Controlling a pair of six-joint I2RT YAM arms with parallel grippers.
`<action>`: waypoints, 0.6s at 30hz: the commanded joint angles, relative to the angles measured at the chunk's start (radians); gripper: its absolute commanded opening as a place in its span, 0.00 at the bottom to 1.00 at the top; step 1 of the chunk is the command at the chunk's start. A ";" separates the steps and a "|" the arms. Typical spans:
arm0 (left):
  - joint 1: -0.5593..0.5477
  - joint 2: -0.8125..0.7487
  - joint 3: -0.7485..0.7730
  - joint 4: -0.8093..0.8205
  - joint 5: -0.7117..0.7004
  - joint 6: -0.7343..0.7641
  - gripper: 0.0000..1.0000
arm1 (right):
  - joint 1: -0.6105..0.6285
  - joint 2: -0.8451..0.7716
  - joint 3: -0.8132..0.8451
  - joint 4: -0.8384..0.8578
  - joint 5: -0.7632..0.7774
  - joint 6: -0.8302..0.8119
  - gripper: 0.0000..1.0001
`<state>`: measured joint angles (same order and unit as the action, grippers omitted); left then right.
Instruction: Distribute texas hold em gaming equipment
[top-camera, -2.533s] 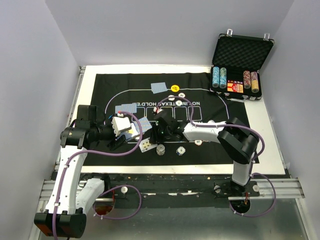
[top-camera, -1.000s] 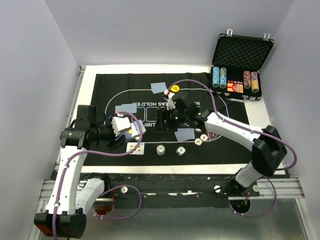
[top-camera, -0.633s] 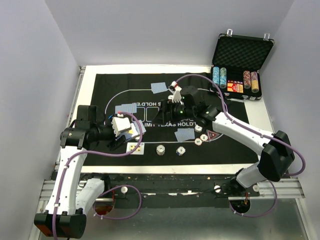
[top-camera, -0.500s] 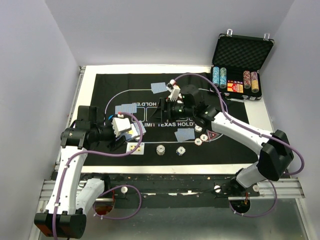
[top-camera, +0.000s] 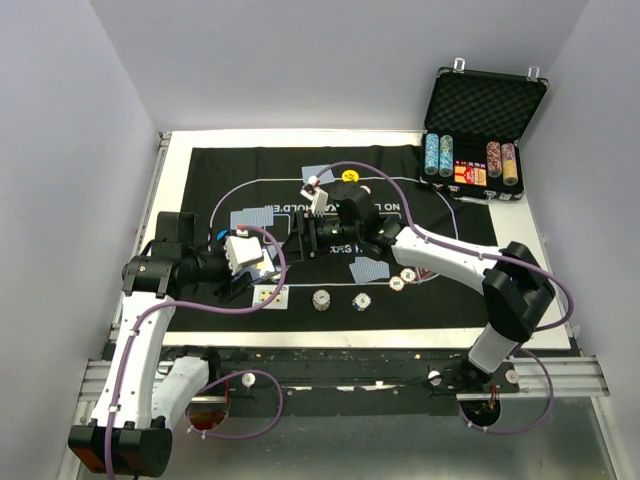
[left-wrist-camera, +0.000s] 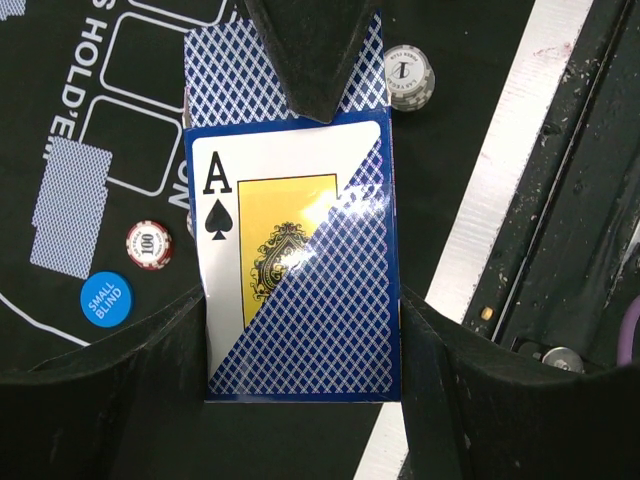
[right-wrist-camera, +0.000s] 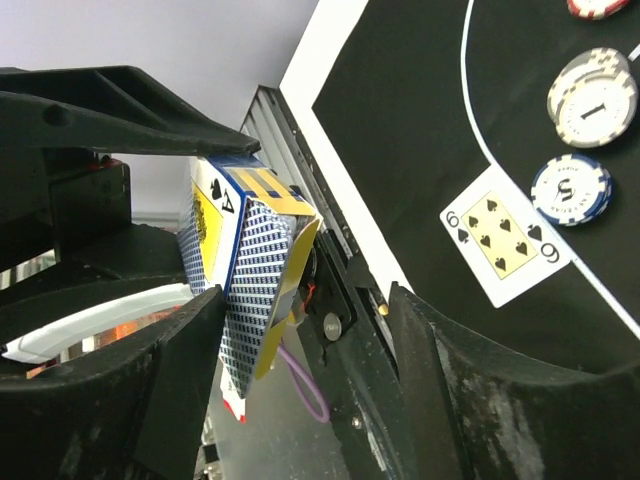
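Note:
My left gripper (left-wrist-camera: 300, 345) is shut on the blue deck box (left-wrist-camera: 295, 260), whose front shows an ace of spades, and holds it above the mat's front left (top-camera: 243, 249). Pointing left at that box is my right gripper (top-camera: 297, 238), which is open. The box's opened flap end (right-wrist-camera: 250, 285) stands between its fingers, close to the left finger (right-wrist-camera: 170, 370). Face-down blue cards (top-camera: 370, 269) (top-camera: 251, 217) lie on the mat. A face-up six of spades (right-wrist-camera: 507, 247) lies near the speckled chip stacks (top-camera: 321, 299) (top-camera: 362, 299). The yellow button (top-camera: 350, 176) sits at the back, the blue button (left-wrist-camera: 106, 298) on the left.
The black felt mat (top-camera: 200, 170) covers most of the white table. An open black case (top-camera: 482, 105) with rows of chips stands at the back right. More chips (top-camera: 397, 283) lie right of centre. The table's metal front rail (top-camera: 340, 372) runs beneath both arms.
My right arm has risen from the middle of the mat to the deck box. The left arm and the box have stayed put.

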<state>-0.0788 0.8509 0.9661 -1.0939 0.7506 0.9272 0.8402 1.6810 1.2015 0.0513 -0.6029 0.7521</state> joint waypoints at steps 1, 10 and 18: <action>-0.006 -0.007 0.005 0.025 0.009 0.015 0.48 | 0.008 0.022 0.020 0.010 -0.021 0.007 0.69; -0.006 -0.007 0.003 0.029 0.010 0.012 0.48 | 0.000 -0.023 -0.040 0.022 0.009 0.027 0.53; -0.006 -0.001 0.006 0.031 0.013 0.010 0.48 | -0.027 -0.076 -0.109 0.042 0.012 0.053 0.49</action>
<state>-0.0807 0.8528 0.9661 -1.0977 0.7292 0.9279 0.8230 1.6382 1.1324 0.0956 -0.6060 0.7971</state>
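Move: The playing card sticking out of the card box's mouth lies almost at the right hand's point, about 1 cm back and 1 cm left. The face-up six lies on the mat some 12 cm back, 6 cm left and 15 cm below; the white chip stack about 13 cm back and 7 cm right; the left face-down cards some 8 cm ahead and 10 cm left. From the left hand, which holds the box, the card is about 8 cm right, 4 cm ahead and 4 cm higher. The card's protruding end already has one right fingertip over its back; the right gripper closes around it from wide to about half open while nearly in place, then starts back to the right by about 1.5 cm, dragging the card out of the box's mouth. The left hand keeps its grip on the box and holds almost still against the pull, the box tilted up towards the right hand. ##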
